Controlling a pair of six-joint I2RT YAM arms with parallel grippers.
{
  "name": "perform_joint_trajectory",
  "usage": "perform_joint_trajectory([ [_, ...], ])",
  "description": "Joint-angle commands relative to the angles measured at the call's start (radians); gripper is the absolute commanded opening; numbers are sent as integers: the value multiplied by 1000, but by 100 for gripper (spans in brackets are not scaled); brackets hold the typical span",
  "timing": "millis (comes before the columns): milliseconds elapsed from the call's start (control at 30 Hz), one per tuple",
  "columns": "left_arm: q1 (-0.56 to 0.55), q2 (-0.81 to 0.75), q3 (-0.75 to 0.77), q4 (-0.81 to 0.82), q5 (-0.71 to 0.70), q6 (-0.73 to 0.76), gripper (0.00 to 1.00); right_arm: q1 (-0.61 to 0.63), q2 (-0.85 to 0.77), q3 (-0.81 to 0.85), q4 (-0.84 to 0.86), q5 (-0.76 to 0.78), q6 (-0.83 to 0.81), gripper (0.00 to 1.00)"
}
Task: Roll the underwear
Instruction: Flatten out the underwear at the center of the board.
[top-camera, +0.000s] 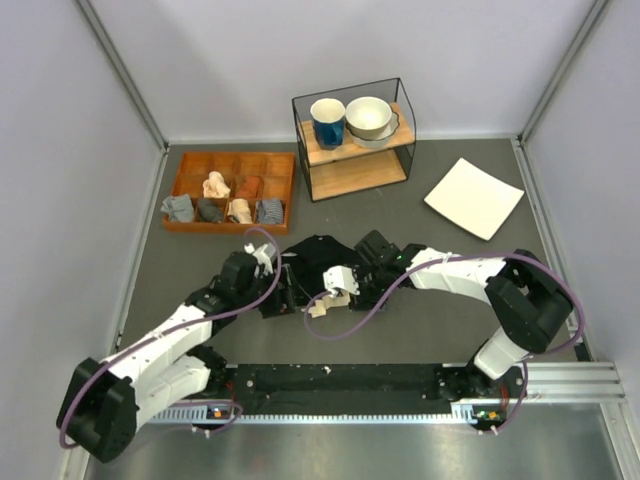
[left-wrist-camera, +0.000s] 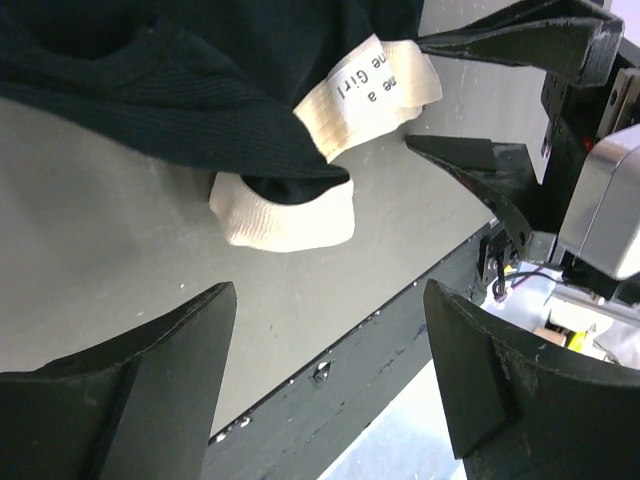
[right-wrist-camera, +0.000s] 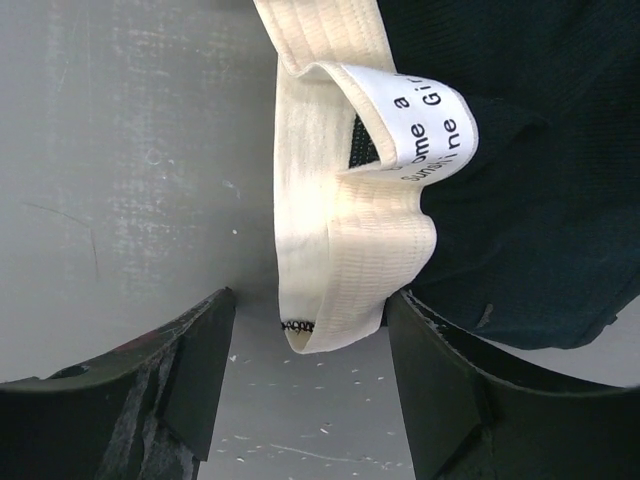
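Note:
The underwear (top-camera: 315, 258) is a black crumpled heap on the grey table between both arms, its cream waistband (top-camera: 322, 305) sticking out at the near side. In the right wrist view the folded waistband end (right-wrist-camera: 340, 250) with a printed label lies between the open fingers of my right gripper (right-wrist-camera: 310, 305), and black fabric (right-wrist-camera: 540, 180) is at the right. My right gripper (top-camera: 335, 288) sits over that end. My left gripper (left-wrist-camera: 330, 300) is open and empty, just short of the waistband (left-wrist-camera: 285, 215) and black fabric (left-wrist-camera: 200, 80). It sits at the heap's left edge (top-camera: 278, 290).
A wooden tray (top-camera: 232, 160) with several small rolled garments stands at the back left. A wire shelf (top-camera: 355, 140) holds a blue mug and bowls. A white square plate (top-camera: 473, 197) lies at the back right. The black base rail (top-camera: 340, 380) runs along the near edge.

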Motion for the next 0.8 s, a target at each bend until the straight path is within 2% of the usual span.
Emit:
perform_joint_trajectory([
  [0, -64, 79, 72, 115, -107, -84, 81, 15, 23, -17, 58, 33, -4, 61],
  [233, -113, 283, 156, 20, -216, -55, 73, 15, 19, -11, 57, 32, 11, 45],
  [267, -120, 305, 164, 17, -225, -42, 66, 15, 19, -11, 55, 30, 11, 40],
  [333, -127, 354, 194, -26, -258, -19, 46, 15, 20, -9, 55, 32, 11, 35],
  [367, -130, 365, 205, -46, -280, -2, 41, 15, 19, -6, 55, 32, 14, 27],
  [400, -131, 375, 213, -70, -294, 6, 40, 15, 19, -5, 54, 35, 16, 24],
  [433, -131, 375, 213, -75, -301, 14, 26, 15, 17, -3, 52, 35, 16, 19],
  [500, -131, 349, 204, -89, -312, 24, 20, 13, 16, 0, 52, 39, 27, 8],
  [533, -131, 334, 198, -90, -317, 30, 14, 13, 12, 9, 51, 41, 31, 3],
  [600, -128, 276, 184, -92, -318, 32, 13, 0, -3, 20, 38, 35, 56, 0],
  [700, -108, 196, 155, -9, -181, 80, 15, -74, -47, 70, -35, -29, 80, 0],
  [733, -78, 178, 147, 65, -126, 83, 15, -94, -66, 92, -49, -42, 82, 0],
  [767, -64, 153, 136, 104, -39, 78, 14, -112, -84, 99, -63, -53, 80, 0],
])
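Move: The left hand goes for the underwear's near-left waistband corner, about 3 cm ahead, 2 cm to its right and 5 cm below; the dark cloth's middle is some 9 cm ahead, 5 cm right and 6 cm below. The right hand's open fingers already straddle the waistband's other end, level with the hand point; from there the dark cloth's middle lies about 8 cm ahead and 5 cm left. Left hand dips about 5 cm and slightly forward, pinches its waistband corner, lifts; right pinches its end in place. ##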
